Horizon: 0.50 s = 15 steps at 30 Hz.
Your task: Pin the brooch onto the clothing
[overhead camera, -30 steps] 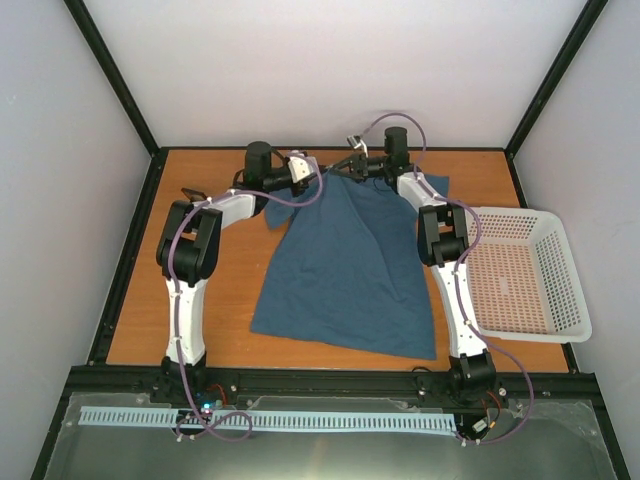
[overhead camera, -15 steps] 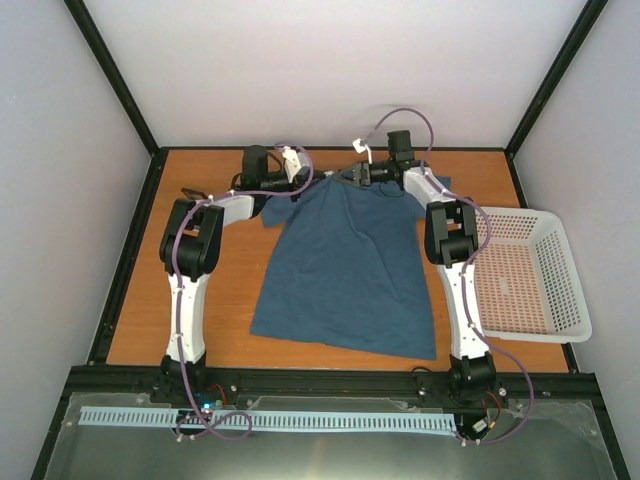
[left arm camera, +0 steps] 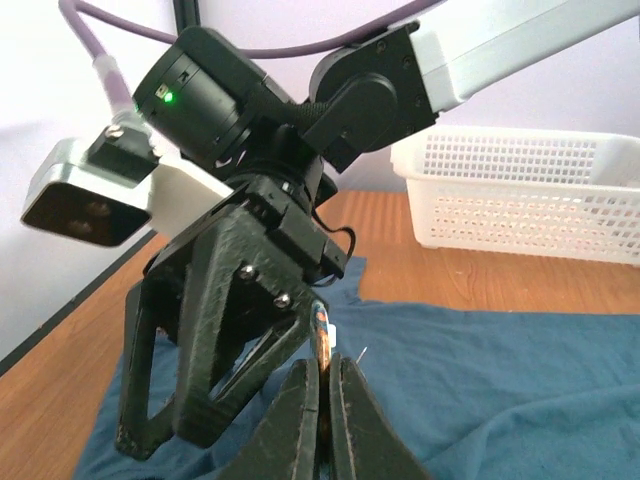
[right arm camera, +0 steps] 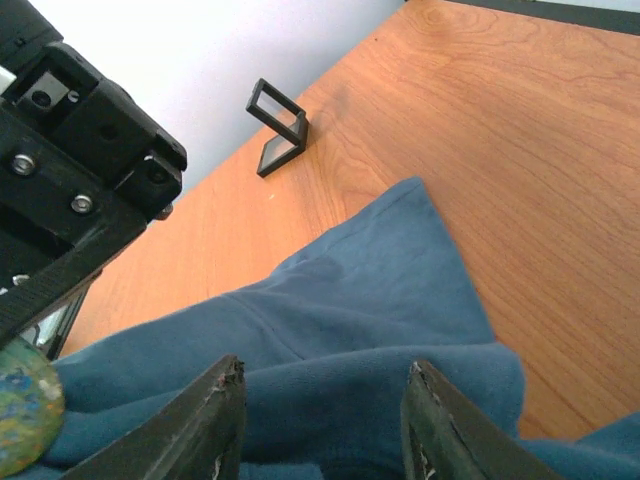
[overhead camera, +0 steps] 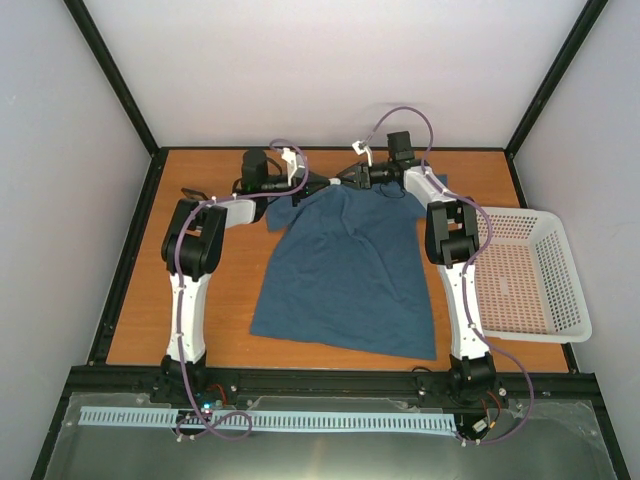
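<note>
The teal-blue T-shirt [overhead camera: 345, 270] lies flat on the table, collar at the far end. My left gripper [overhead camera: 322, 184] is shut on the brooch, which the left wrist view shows edge-on [left arm camera: 321, 335] between the fingertips [left arm camera: 300, 385], its pin sticking out just above the fabric [left arm camera: 500, 390]. My right gripper [overhead camera: 342, 179] faces it, nearly tip to tip over the collar. It is open [right arm camera: 325, 420], with a raised fold of shirt [right arm camera: 340, 400] between its fingers. The brooch shows as a pale green-blue disc at the lower left of the right wrist view [right arm camera: 25, 405].
A white mesh basket [overhead camera: 520, 275] stands at the right of the table. A small black frame-like holder [right arm camera: 278, 125] stands on the bare wood at the far left, near the back wall. Black rails edge the table.
Both grippers have turned, staying nearly tip to tip over the collar. The shirt's collar end has shifted slightly.
</note>
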{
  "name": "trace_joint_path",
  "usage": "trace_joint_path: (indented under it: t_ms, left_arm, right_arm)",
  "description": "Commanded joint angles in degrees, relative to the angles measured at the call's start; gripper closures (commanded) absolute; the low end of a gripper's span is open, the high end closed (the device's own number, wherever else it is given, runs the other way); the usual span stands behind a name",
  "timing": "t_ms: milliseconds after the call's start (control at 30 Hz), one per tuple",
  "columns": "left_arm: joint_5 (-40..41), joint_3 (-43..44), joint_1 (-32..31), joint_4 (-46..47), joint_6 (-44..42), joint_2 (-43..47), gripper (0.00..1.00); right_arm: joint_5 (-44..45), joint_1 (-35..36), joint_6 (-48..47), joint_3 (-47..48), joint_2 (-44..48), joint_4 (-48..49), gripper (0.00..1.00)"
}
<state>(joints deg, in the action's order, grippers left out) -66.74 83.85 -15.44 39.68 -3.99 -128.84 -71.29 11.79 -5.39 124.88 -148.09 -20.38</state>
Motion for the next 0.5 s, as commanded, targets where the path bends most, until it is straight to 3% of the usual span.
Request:
trace_joint_path:
  t_ms: [0,100,267,467]
  left_arm:
    - [-3.22,2.68,0.2,8.06,7.21,-2.19,0.99]
    - [-2.98,2.73,0.36,7.81,7.38,-2.46,0.99]
    - [-2.61,1.79,1.51,6.11,6.32,-2.08,0.99]
    - [-2.25,2.23,2.21,3.87,4.9,-2.24,0.99]
  right_arm:
    - [0.73,0.38,1.24,1.76,-0.98,0.47,0.58]
    - [4.32,-0.15,2.08,0.77,-0.21,0.34,0.48]
    - [5.93,-2.68,4.72,-5.7,4.11,5.09,0.39]
    - [5.17,-3.27,-1.49,-14.26,12.13,8.03,0.22]
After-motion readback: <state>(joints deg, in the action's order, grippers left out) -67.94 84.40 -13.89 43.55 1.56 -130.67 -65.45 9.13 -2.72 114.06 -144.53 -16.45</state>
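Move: The brooch, gripped by the left hand, has its middle about 1 cm to the right of that hand point; the raised fold of the shirt it is being worked into lies some 3 cm right and 3 cm below. From the open right hand, the brooch is roughly 3 cm back, 2 cm left and 3 cm higher. That fold is about 3 cm back, 1 cm left and 2 cm down; the left sleeve end lies some 15 cm left, 8 cm back and 11 cm lower. The brooch stays pinched in the shut left fingers, which ease only about 1.5 cm left and forward, while the right hand leaves its side: after a slight forward drift it backs off to the right and sinks, some 3.5 cm each way, low over the shirt. Its fingers spread from about half open to nearly three quarters as it goes. ##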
